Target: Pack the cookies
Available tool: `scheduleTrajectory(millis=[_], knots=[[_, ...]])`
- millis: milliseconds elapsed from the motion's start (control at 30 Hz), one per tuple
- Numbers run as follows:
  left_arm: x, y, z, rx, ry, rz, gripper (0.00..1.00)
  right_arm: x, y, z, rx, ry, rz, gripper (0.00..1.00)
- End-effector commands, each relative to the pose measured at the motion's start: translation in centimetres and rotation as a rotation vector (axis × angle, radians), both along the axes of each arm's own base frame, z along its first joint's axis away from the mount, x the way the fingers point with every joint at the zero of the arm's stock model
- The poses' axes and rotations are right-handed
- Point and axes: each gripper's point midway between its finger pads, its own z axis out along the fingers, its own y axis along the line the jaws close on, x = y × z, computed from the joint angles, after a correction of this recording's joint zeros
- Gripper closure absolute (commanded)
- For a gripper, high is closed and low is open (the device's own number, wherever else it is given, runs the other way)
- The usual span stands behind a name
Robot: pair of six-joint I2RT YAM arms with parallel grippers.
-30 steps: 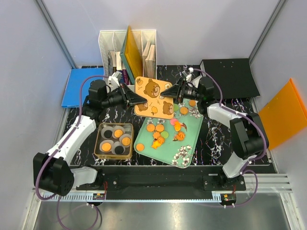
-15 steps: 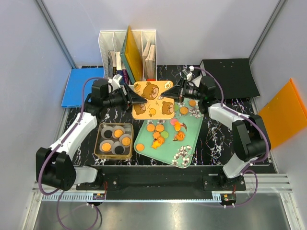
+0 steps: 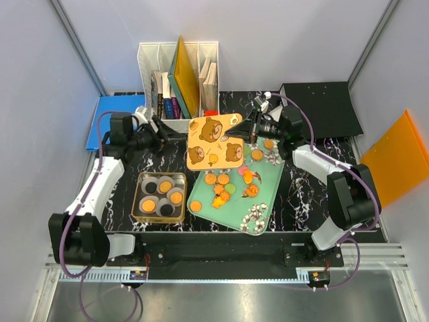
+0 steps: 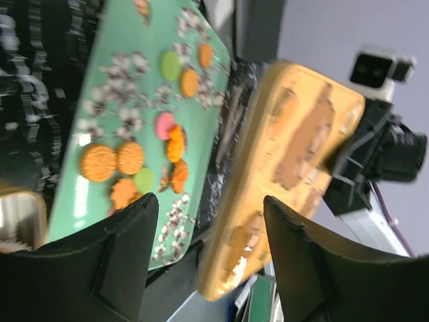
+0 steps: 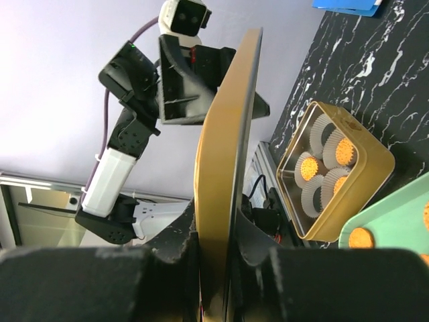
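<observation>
Orange cookies [image 3: 218, 180], with a pink and a green one, lie on the mint-green tray [image 3: 269, 180]. More cookies [image 3: 175, 198] sit in paper cups in the gold tin [image 3: 137, 196]. My right gripper [image 3: 244, 127] is shut on the edge of a bear-printed orange lid [image 3: 214, 142] and holds it tilted above the tray's far end. My left gripper [image 3: 163, 132] is open, left of the lid and apart from it. In the left wrist view the open gripper [image 4: 208, 258] faces the lid [image 4: 295, 147] and the cookies [image 4: 98, 162]. In the right wrist view the gripper [image 5: 228, 268] clamps the lid's edge [image 5: 228, 154], with the tin [image 5: 377, 161] behind.
A white file organizer [image 3: 177, 74] with books stands at the back. A blue folder [image 3: 110, 115] lies at the back left, a black folder [image 3: 315, 107] at the back right, an orange sheet [image 3: 399, 157] at the right edge.
My left gripper let go of the lid and drew back to the left. The lid stays in my right gripper, tilted a little more.
</observation>
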Motion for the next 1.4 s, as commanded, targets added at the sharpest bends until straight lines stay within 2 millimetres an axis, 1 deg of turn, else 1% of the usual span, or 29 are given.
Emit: scheduleTrajectory(millis=[0, 33, 100, 133, 200, 233, 300, 333, 367, 400, 433, 467, 500, 533, 567, 600, 633, 767, 900, 1000, 1033, 1067, 1100, 1167, 1267, 1300, 1367], knots=[[-0.7, 3.2, -0.4, 0.099, -0.02, 0.126, 0.33, -1.1, 0.1, 4.5, 0.062, -0.11, 0.03, 0.91], [-0.9, 4.2, -1.7, 0.121, 0.03, 0.172, 0.33, -1.1, 0.1, 4.6, 0.069, -0.116, 0.03, 0.93], [-1.3, 5.0, -2.6, 0.141, 0.067, 0.213, 0.35, -1.1, 0.1, 4.4, 0.079, -0.092, 0.031, 0.97], [-1.6, 7.0, -4.1, 0.201, 0.142, 0.302, 0.37, -1.1, 0.2, 4.3, 0.086, -0.094, 0.034, 0.99], [-2.4, 8.8, -5.3, 0.288, 0.199, 0.377, 0.39, -1.3, 0.6, 3.9, 0.091, -0.073, 0.046, 1.0], [-3.2, 10.6, -6.3, 0.38, 0.26, 0.451, 0.4, -1.6, 1.1, 3.5, 0.089, -0.065, 0.062, 1.0], [-4.3, 12.7, -6.9, 0.478, 0.305, 0.526, 0.41, -2.0, 1.9, 3.1, 0.091, -0.056, 0.087, 1.0], [-5.4, 14.3, -7.7, 0.558, 0.354, 0.582, 0.42, -2.3, 2.6, 2.5, 0.087, -0.041, 0.107, 1.0], [-5.9, 14.7, -7.8, 0.572, 0.373, 0.605, 0.43, -3.0, 3.5, 2.4, 0.088, -0.041, 0.136, 1.0], [-6.8, 15.6, -8.2, 0.613, 0.408, 0.637, 0.44, -3.4, 4.1, 2.1, 0.087, -0.038, 0.154, 1.0], [-7.2, 16.5, -8.3, 0.647, 0.416, 0.68, 0.45, -3.6, 4.7, 1.5, 0.084, -0.027, 0.17, 1.0], [-7.5, 16.8, -8.1, 0.644, 0.413, 0.709, 0.47, -4.2, 5.5, 1.4, 0.086, -0.019, 0.196, 1.0], [-8.2, 17.5, -8.4, 0.668, 0.43, 0.742, 0.48, -4.4, 5.9, 1.4, 0.096, -0.027, 0.208, 1.0], [-8.5, 17.8, -8.2, 0.674, 0.432, 0.762, 0.49, -4.4, 6.4, 0.6, 0.094, -0.01, 0.221, 1.0], [-8.8, 18.1, -8.2, 0.684, 0.438, 0.777, 0.5, -4.6, 6.8, 0.5, 0.102, 0.014, 0.234, 1.0], [-9.5, 18.8, -8.5, 0.719, 0.463, 0.8, 0.51, -4.9, 7.1, 0.6, 0.118, 0.001, 0.245, 1.0], [-9.9, 19.2, -8.5, 0.732, 0.47, 0.815, 0.52, -4.8, 7.5, -0.3, 0.118, 0.025, 0.252, 1.0], [-11.3, 20.5, -9.1, 0.784, 0.507, 0.878, 0.57, -5.2, 8.3, -1.5, 0.133, 0.068, 0.28, 1.0], [-12.6, 21.6, -10.7, 0.833, 0.559, 0.917, 0.61, -5.5, 8.9, -2.7, 0.133, 0.083, 0.297, 1.0], [-13.2, 21.7, -12.5, 0.835, 0.618, 0.909, 0.66, -5.8, 9.3, -3.5, 0.129, 0.093, 0.307, 1.0], [-13.3, 21.6, -13.2, 0.835, 0.643, 0.897, 0.7, -5.9, 9.5, -3.7, 0.129, 0.098, 0.313, 1.0], [-13.8, 21.5, -14.1, 0.836, 0.676, 0.882, 0.73, -6.1, 9.6, -3.7, 0.131, 0.095, 0.32, 1.0], [-13.7, 21.2, -14.5, 0.814, 0.688, 0.87, 0.75, -6.2, 9.8, -4.1, 0.129, 0.102, 0.323, 1.0], [-14.0, 20.8, -15.7, 0.806, 0.73, 0.846, 0.79, -6.5, 10.2, -4.4, 0.13, 0.105, 0.331, 1.0], [-14.0, 20.6, -16.6, 0.79, 0.748, 0.838, 0.81, -7.0, 10.8, -5.2, 0.127, 0.116, 0.331, 1.0], [-14.1, 20.5, -16.7, 0.792, 0.751, 0.832, 0.81, -6.9, 11.0, -5.8, 0.123, 0.127, 0.324, 1.0], [-14.1, 20.6, -16.8, 0.794, 0.752, 0.831, 0.82, -6.8, 11.2, -6.2, 0.124, 0.129, 0.32, 1.0]])
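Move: The right hand already holds the lid by its right edge. From this hand the tin it is bound for lies about 24 cm left, 14 cm back and some 22 cm below; the tray's middle is 4 cm right and 8 cm back, and a loose orange cookie 12 cm left and 17 cm back. From the free left hand the tin is roughly 9 cm left, 14 cm back and 19 cm below, with the lid 9 cm to the right. Leftward, back and down, after a slight rise, the right hand carries the lid some 10 cm to the left towards the tin, keeping its grip and turning it nearly 20 degrees counter-clockwise. The left hand swings left, back and down, away from the lid and around to the tin's near left corner, its wrist rolling strongly and its fingers closing most of the way on nothing. ##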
